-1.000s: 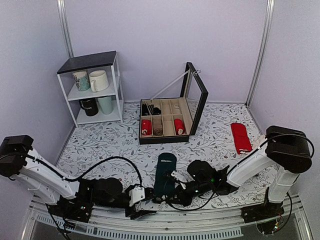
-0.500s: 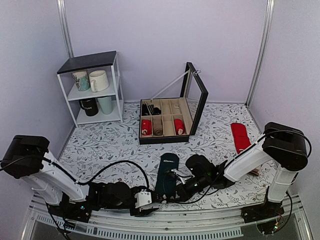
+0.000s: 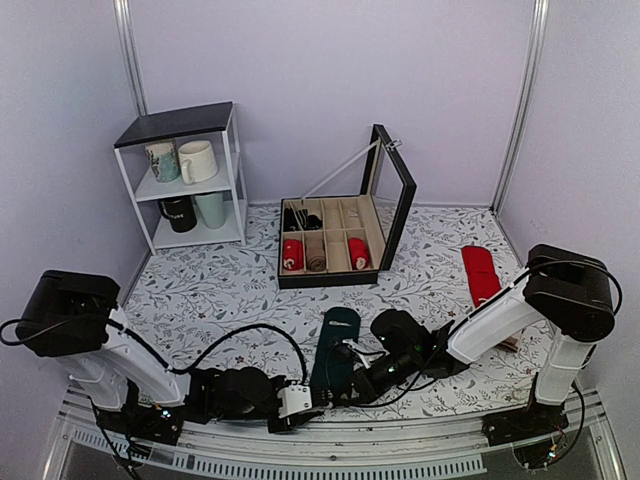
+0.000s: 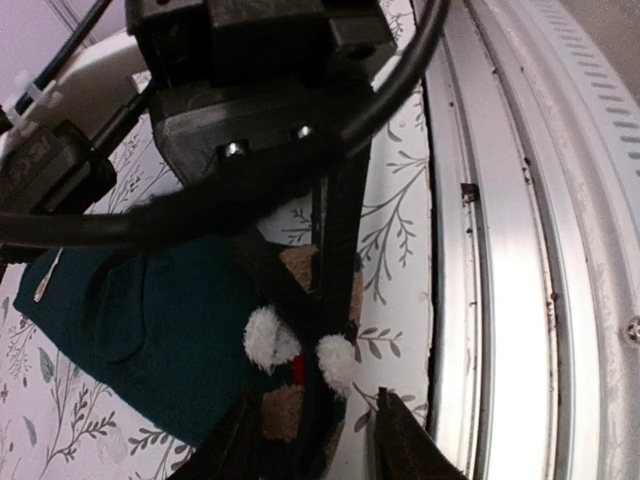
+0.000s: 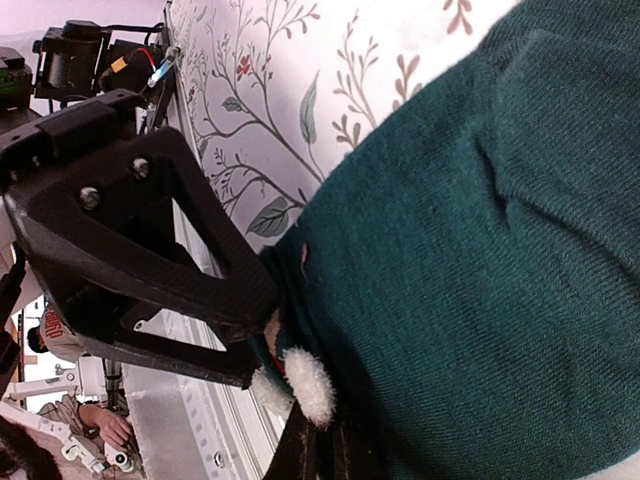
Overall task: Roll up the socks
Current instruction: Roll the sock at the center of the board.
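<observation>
The dark teal-green socks (image 3: 335, 345) lie as a long flat strip on the floral table, near end toward the arms. That end has white pom-poms and a brown patch. In the left wrist view the socks (image 4: 140, 320) fill the lower left. My left gripper (image 3: 305, 398) is open, its jaws (image 4: 315, 445) on either side of the near end. My right gripper (image 3: 352, 385) is shut on the same end of the socks (image 5: 500, 250), its fingers (image 5: 320, 455) pressed together over the fabric edge. The two grippers nearly touch.
An open black compartment box (image 3: 330, 280) with rolled socks stands at mid-back. Red socks (image 3: 482, 275) lie at the right. A white shelf with mugs (image 3: 185, 180) stands back left. The metal table rail (image 4: 520, 250) runs right beside the sock end.
My left arm has come down a little and its gripper is still at the socks' near end. The right gripper has barely moved, and the strip lies much as before.
</observation>
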Controlling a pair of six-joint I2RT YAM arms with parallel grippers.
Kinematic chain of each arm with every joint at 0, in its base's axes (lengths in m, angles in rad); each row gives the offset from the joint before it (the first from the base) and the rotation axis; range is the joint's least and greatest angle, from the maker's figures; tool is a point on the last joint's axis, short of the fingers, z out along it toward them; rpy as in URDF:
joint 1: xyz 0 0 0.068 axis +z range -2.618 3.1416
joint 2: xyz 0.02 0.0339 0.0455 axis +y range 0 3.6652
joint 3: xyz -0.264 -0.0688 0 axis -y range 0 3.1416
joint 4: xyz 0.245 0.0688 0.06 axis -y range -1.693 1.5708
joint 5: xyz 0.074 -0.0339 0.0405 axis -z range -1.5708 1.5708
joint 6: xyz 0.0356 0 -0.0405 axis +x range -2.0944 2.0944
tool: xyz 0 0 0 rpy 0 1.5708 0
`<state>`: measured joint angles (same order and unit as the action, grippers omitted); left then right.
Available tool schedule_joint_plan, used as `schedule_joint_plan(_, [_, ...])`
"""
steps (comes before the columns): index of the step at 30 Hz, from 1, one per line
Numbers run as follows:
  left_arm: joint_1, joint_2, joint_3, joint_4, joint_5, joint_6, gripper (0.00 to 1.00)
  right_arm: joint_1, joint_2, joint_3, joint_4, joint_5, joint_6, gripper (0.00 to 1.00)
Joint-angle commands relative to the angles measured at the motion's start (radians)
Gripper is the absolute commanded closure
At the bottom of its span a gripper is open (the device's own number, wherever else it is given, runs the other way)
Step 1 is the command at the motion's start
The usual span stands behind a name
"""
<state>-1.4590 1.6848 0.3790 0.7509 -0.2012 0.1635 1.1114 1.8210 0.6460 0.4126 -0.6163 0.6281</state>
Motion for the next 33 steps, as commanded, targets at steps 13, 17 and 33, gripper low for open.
schedule_joint_plan(13, [0.005, 0.043, -0.013, 0.038, 0.049, -0.102, 0.95, 0.006, 0.042, -0.036, -0.114, -0.015, 0.002, 1.00])
schedule_joint_plan(17, [0.012, 0.040, -0.015, 0.014, 0.064, -0.144, 1.00, 0.007, 0.048, -0.028, -0.112, -0.030, 0.000, 0.99])
schedule_joint_plan(33, [0.127, -0.005, 0.007, -0.134, 0.357, -0.471, 1.00, 0.014, -0.251, -0.125, 0.029, 0.208, -0.176, 0.62])
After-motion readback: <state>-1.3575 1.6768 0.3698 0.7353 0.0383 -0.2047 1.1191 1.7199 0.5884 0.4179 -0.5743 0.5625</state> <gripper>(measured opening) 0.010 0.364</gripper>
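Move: At the sock's near, folded-over end with the white pom-poms, the left hand's half-open fingers already straddle the left part; the end's middle is about 2 cm to this hand's right and 1 cm below. The sock's body has its middle some 10 cm ahead and 3 cm right; the compartment box lies about 36 cm ahead, 1 cm right. For the right hand, still gripping that end, its middle is about 2 cm left. Closing fully on the left part of the folded end, the left hand stays nearly in place and pinches the fabric, then rolls forward about its own finger line by some 25 degrees. The right hand holds shut beside it at first, then opens about a third and backs off, rising some 2 cm and easing 1 cm to the right. ##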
